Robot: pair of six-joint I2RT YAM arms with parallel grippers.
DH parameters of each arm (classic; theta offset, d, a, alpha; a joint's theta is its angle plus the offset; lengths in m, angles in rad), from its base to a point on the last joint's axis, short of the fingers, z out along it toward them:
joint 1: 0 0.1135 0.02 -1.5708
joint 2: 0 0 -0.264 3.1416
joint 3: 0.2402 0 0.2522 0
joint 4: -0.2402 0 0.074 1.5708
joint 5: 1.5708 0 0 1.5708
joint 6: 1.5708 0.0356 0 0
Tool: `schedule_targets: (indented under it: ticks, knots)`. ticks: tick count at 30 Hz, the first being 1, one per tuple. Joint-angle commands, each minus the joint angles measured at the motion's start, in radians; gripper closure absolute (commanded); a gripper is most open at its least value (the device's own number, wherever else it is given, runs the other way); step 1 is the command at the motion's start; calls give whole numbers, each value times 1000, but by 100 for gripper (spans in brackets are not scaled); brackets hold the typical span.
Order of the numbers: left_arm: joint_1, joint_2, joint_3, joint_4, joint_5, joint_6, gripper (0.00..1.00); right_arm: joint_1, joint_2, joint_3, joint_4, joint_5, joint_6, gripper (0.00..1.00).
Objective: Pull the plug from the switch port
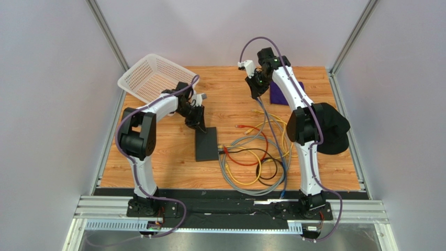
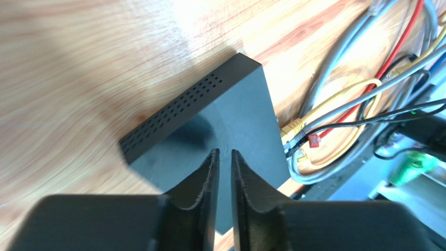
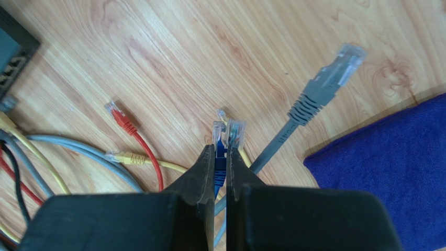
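The switch (image 1: 205,144) is a flat black box lying on the wooden table, its vented end (image 2: 173,117) facing the left wrist camera. My left gripper (image 2: 225,151) hovers just over its top, jaws a narrow slit apart with nothing between them. My right gripper (image 3: 226,149) is shut on a blue plug (image 3: 229,133) with a clear tip, held above the table at the back (image 1: 256,91), well away from the switch. A yellow plug (image 2: 293,128) sits against the switch's socket edge; I cannot tell whether it is seated.
A tangle of grey, yellow, red and black cables (image 1: 256,157) lies right of the switch. Loose yellow (image 3: 327,78) and red (image 3: 119,117) plugs rest on the wood. White basket (image 1: 152,77) back left, purple cloth (image 1: 285,93) and black cap (image 1: 331,128) on the right.
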Motion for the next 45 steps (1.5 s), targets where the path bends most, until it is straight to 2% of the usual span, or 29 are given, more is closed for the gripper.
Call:
schedule_targets:
  ticks: [1, 3, 4, 5, 6, 7, 9, 10, 12, 15, 16, 19, 21, 23, 27, 30, 34, 39, 45]
  knots:
    - [4, -149, 15, 6, -76, 84, 72, -9, -69, 93, 209, -4, 106, 100]
    - [7, -173, 21, -28, -89, 95, 67, 14, -54, 71, 236, 92, 111, 100]
    - [10, -192, 23, -43, -92, 101, 64, 18, -48, 67, 265, 201, 131, 98]
    - [13, -204, 21, -59, -99, 98, 62, 23, -46, 70, 274, 240, 146, 90]
    - [15, -215, 11, -63, -106, 97, 60, 21, -46, 72, 279, 270, 166, 66]
    - [18, -238, 2, -64, -129, 84, 55, 23, -71, 55, 280, 286, 215, 57]
    - [21, -271, -41, -57, -146, 67, 51, 29, -124, 14, 279, 251, 255, 44]
    - [23, -278, -55, -53, -155, 46, 47, 41, -187, -44, 277, 184, 266, 42]
    - [23, -290, -100, -38, -171, 20, 44, 63, -256, -95, 273, 109, 281, 40]
    - [23, -281, -138, -13, -188, -17, 42, 101, -339, -196, 221, -147, 266, 42]
    - [24, -276, -141, -10, -189, -22, 42, 122, -350, -227, 182, -277, 255, 42]
    - [29, -247, -143, -1, -180, -19, 42, 170, -373, -441, 176, -414, 189, 42]
    - [30, -218, -149, 9, -171, -11, 42, 193, -337, -535, 170, -429, 156, 43]
    - [30, -207, -163, 27, -151, 1, 42, 216, -287, -545, 122, -481, 136, 44]
    - [30, -183, -193, 50, -105, 8, 42, 236, -163, -507, 121, -545, 159, 44]
    - [30, -151, -201, 55, -138, 4, 42, 247, -93, -459, 124, -548, 157, 44]
    - [30, -91, -137, 13, -120, 15, 42, 262, -21, -431, 118, -547, 149, 43]
    - [29, -2, -77, -50, -80, -11, 42, 274, 33, -430, 50, -594, 102, 39]
    - [29, 17, -103, -34, -46, -37, 43, 293, 78, -433, 33, -634, 106, 41]
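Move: My right hand, shut on the pulled blue plug, has the yellow plug still in the switch about 21 cm back, 16 cm left and 10 cm down. The switch's middle lies 6 cm left of that plug; a loose red plug lies 12 cm back and 8 cm left of this hand, and the purple cloth some 3 cm ahead and 13 cm right. From my left hand the switch's middle is about 5 cm back, 1 cm right and 4 cm below. I carry the blue plug some 4 cm farther forward and let go, then swing my open right hand up and over, back and left, and down to the yellow plug in the switch's port side. Meanwhile my left hand, already clear, rises about 6 cm, opens wide, shifts back and left, and sinks with its fingers astride the switch's left edge. ##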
